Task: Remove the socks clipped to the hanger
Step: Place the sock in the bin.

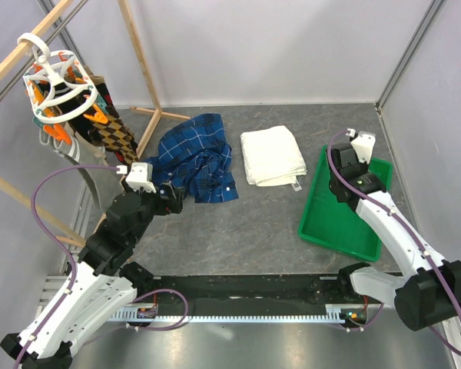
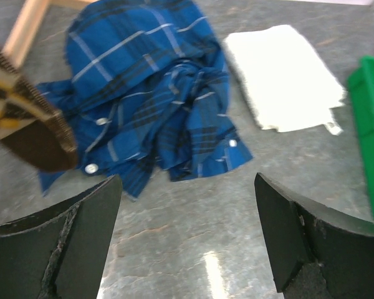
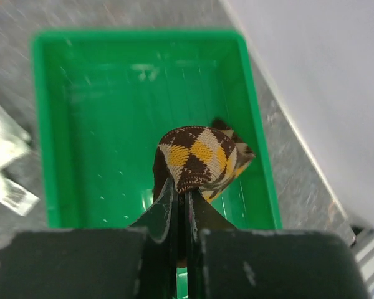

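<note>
The white round hanger (image 1: 58,81) with orange clips hangs from the wooden rack at the upper left. Brown-and-tan argyle socks (image 1: 107,132) dangle from it; one sock tip (image 2: 31,134) shows at the left of the left wrist view. My left gripper (image 1: 171,201) is open below and right of the hanger, over the bare table near the blue shirt, its fingers (image 2: 81,243) wide apart with nothing between them. My right gripper (image 3: 182,193) is shut on a brown, yellow and cream argyle sock (image 3: 202,159), held above the green tray (image 3: 87,124).
A crumpled blue plaid shirt (image 1: 196,157) lies mid-table beside a folded white towel (image 1: 273,156). The green tray (image 1: 330,219) sits at the right by the wall. Wooden rack poles (image 1: 142,73) stand at the left and back left.
</note>
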Controlling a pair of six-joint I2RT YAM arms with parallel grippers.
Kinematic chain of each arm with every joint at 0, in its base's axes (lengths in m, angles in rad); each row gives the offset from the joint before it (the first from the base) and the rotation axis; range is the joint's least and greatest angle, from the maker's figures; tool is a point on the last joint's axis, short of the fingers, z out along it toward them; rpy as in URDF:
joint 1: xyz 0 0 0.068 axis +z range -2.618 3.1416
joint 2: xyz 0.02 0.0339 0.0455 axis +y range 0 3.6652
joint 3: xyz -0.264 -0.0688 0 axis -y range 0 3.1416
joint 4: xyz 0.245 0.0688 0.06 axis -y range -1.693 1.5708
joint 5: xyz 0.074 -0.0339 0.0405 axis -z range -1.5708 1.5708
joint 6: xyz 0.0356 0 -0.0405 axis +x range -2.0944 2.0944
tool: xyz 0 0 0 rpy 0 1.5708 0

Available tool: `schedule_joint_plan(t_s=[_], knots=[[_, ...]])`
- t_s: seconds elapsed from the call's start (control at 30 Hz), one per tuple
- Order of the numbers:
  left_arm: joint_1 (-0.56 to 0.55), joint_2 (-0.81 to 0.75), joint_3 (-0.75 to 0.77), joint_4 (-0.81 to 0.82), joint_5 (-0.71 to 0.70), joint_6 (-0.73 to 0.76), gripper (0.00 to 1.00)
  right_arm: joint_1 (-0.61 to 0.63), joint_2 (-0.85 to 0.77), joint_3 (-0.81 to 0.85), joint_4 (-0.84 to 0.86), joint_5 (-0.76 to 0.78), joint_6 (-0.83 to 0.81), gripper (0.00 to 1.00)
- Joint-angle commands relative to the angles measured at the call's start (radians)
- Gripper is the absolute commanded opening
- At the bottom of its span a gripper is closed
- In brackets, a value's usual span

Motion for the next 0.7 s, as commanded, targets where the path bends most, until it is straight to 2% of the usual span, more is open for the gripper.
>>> schedule_joint_plan(t_s=[0.0, 0.07, 0.1, 0.2, 0.23, 0.4, 0.57, 0.67], knots=[[0.000, 0.016, 0.041, -0.030, -0.174, 0.006, 0.93, -0.050, 0.019, -0.041, 0.092, -0.052, 0.058, 0.13], [-0.002, 0.019, 0.053, -0.035, -0.240, 0.006, 0.93, -0.062, 0.026, -0.016, 0.080, -0.058, 0.059, 0.21], [0.000, 0.020, 0.055, -0.035, -0.256, 0.010, 0.93, -0.065, 0.020, -0.009, 0.080, -0.061, 0.055, 0.31], [0.000, 0.040, 0.075, -0.035, -0.290, 0.052, 0.93, -0.076, -0.005, 0.011, 0.108, -0.089, 0.023, 0.50], [0.000, 0.046, 0.090, -0.036, -0.326, 0.059, 0.93, -0.078, -0.005, 0.025, 0.111, -0.103, 0.013, 0.52], [0.000, 0.106, 0.118, -0.012, -0.460, 0.094, 0.93, -0.079, -0.013, 0.050, 0.128, -0.173, 0.001, 0.56], [0.000, 0.163, 0.112, 0.126, -0.586, 0.189, 0.93, -0.076, -0.023, 0.110, 0.164, -0.450, 0.015, 0.59], [0.001, 0.204, 0.110, 0.206, -0.616, 0.280, 0.92, -0.065, -0.039, 0.088, 0.229, -0.541, 0.044, 0.60]])
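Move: Beneath the right hand, which holds a checked sock, the green bin's middle lies some 16 cm below and about 3 cm back; the white towel is some 13 cm ahead, 27 cm to the left and 18 cm down. For the empty left hand, the hanging checked sock is roughly 13 cm ahead, 10 cm left and 6 cm up. The grey sock hangs 6 cm ahead, 16 cm left and 3 cm up; the blue shirt lies 22 cm ahead, 7 cm right, 22 cm down. Dipping another 2.5 cm over the bin, the right hand opens its fingers to a bit over half and lets go of the sock, then backs off up, left and forward, about 5 cm each way, its left side rolling up. The left hand, jaws still wide open, swings some 7 cm left and a little forward and up towards the hanging checked sock, turning about 25 degrees counter-clockwise and rolling left side up. ##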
